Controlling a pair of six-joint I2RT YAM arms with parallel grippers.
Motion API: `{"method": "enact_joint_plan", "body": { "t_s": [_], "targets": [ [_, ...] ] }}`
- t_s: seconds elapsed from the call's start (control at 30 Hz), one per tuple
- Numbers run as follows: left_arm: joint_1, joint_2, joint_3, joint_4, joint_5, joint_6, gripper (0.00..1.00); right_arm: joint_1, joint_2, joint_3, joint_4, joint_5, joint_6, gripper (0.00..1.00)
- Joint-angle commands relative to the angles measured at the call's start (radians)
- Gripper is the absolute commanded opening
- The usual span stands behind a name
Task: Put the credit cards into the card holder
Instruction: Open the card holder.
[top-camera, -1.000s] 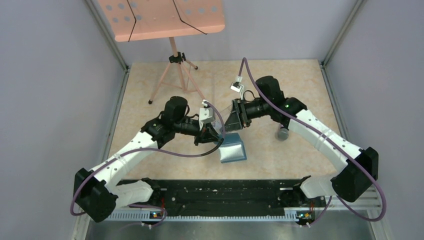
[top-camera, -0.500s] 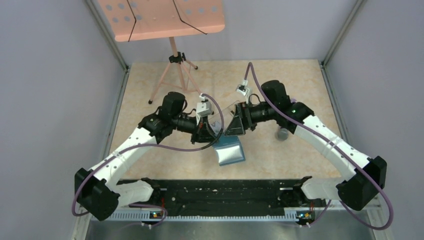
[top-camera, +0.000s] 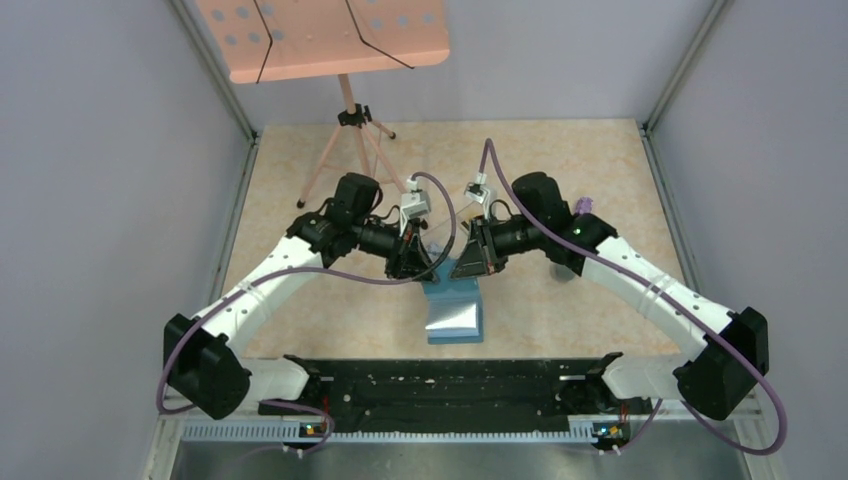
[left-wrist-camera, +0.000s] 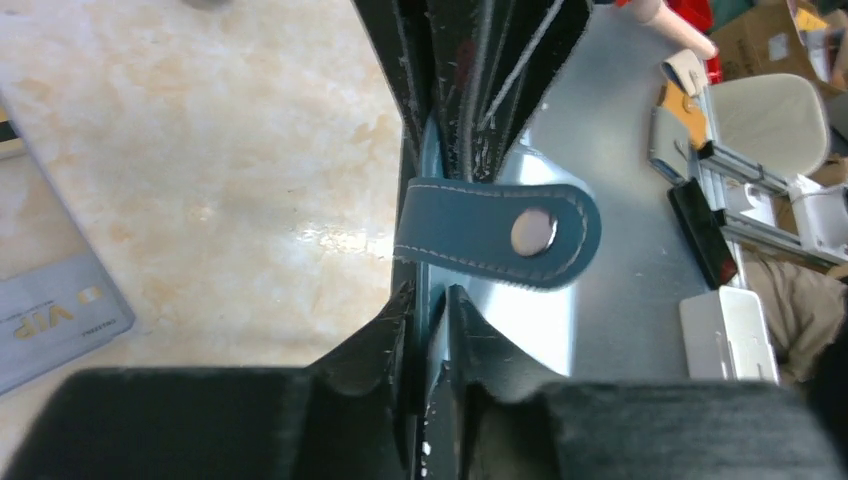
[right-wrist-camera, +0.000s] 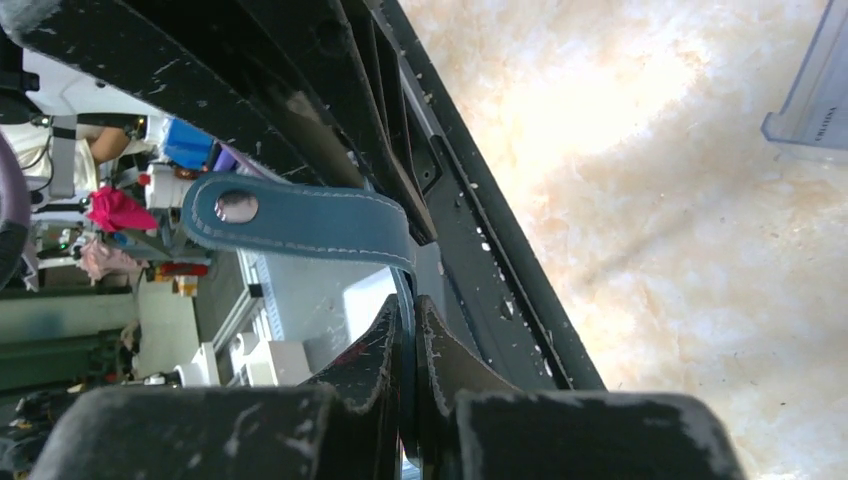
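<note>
The teal card holder (top-camera: 452, 308) hangs open from its far edge, held up between both grippers above the table. My left gripper (top-camera: 420, 268) is just starting to open on that thin edge (left-wrist-camera: 432, 300). My right gripper (top-camera: 466, 265) is shut on the same edge (right-wrist-camera: 410, 312). The closing tab with its snap sticks out sideways in the left wrist view (left-wrist-camera: 498, 233) and in the right wrist view (right-wrist-camera: 295, 218). A pale grey credit card marked VIP (left-wrist-camera: 55, 312) lies flat on the table at the left wrist view's lower left. No yellow-gold card is in view.
A pale clear plastic piece (right-wrist-camera: 815, 90) lies on the table at the right wrist view's upper right. A pink music stand (top-camera: 320, 40) on a tripod (top-camera: 345, 150) stands at the back left. A small grey cylinder (top-camera: 565, 268) sits behind my right arm.
Both grippers have shifted only slightly. The card holder has swung from tilted to hanging straight below them.
</note>
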Motion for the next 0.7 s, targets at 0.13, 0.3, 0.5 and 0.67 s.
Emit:
{"method": "enact_joint_plan", "body": {
  "t_s": [0.13,0.3,0.5,0.67],
  "targets": [
    [0.006,-0.159,0.007,0.003,-0.474,-0.017,0.47,0.000,-0.013,0.011,0.061,0.147,0.030,0.00],
    [0.008,-0.362,-0.152,0.157,-0.806,-0.134,0.72,-0.029,-0.023,-0.030,0.175,0.145,0.103,0.00],
    [0.009,-0.476,-0.273,0.176,-0.786,-0.352,0.88,-0.062,-0.027,-0.083,0.322,0.089,0.200,0.00],
    [0.022,-0.398,-0.291,0.153,-0.553,-0.521,0.85,-0.073,-0.029,-0.109,0.345,0.087,0.214,0.00]
  ]
}}
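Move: Both hands hold the opened card holder near its strap end; its middle lies about 5 cm back, 4 cm below and 5 cm right of the left hand, and about 5 cm back, 1 cm left and 4 cm below the right. The clear card box lies some 12 cm ahead of both, about 15 cm down: 6 cm right of the left hand, 1 cm left of the right. A music-stand foot stands 14 cm ahead, 1 cm left and 15 cm below the left hand. Leftward and forward, the left hand backs off the card holder, spreading its fingers wide and letting go; it ends about 7 cm left and 4 cm ahead, its wrist swung some 40 degrees counter-clockwise. The right hand keeps its pinch near the strap and carries the holder about 5 cm forward towards the card box, turning slightly clockwise. ##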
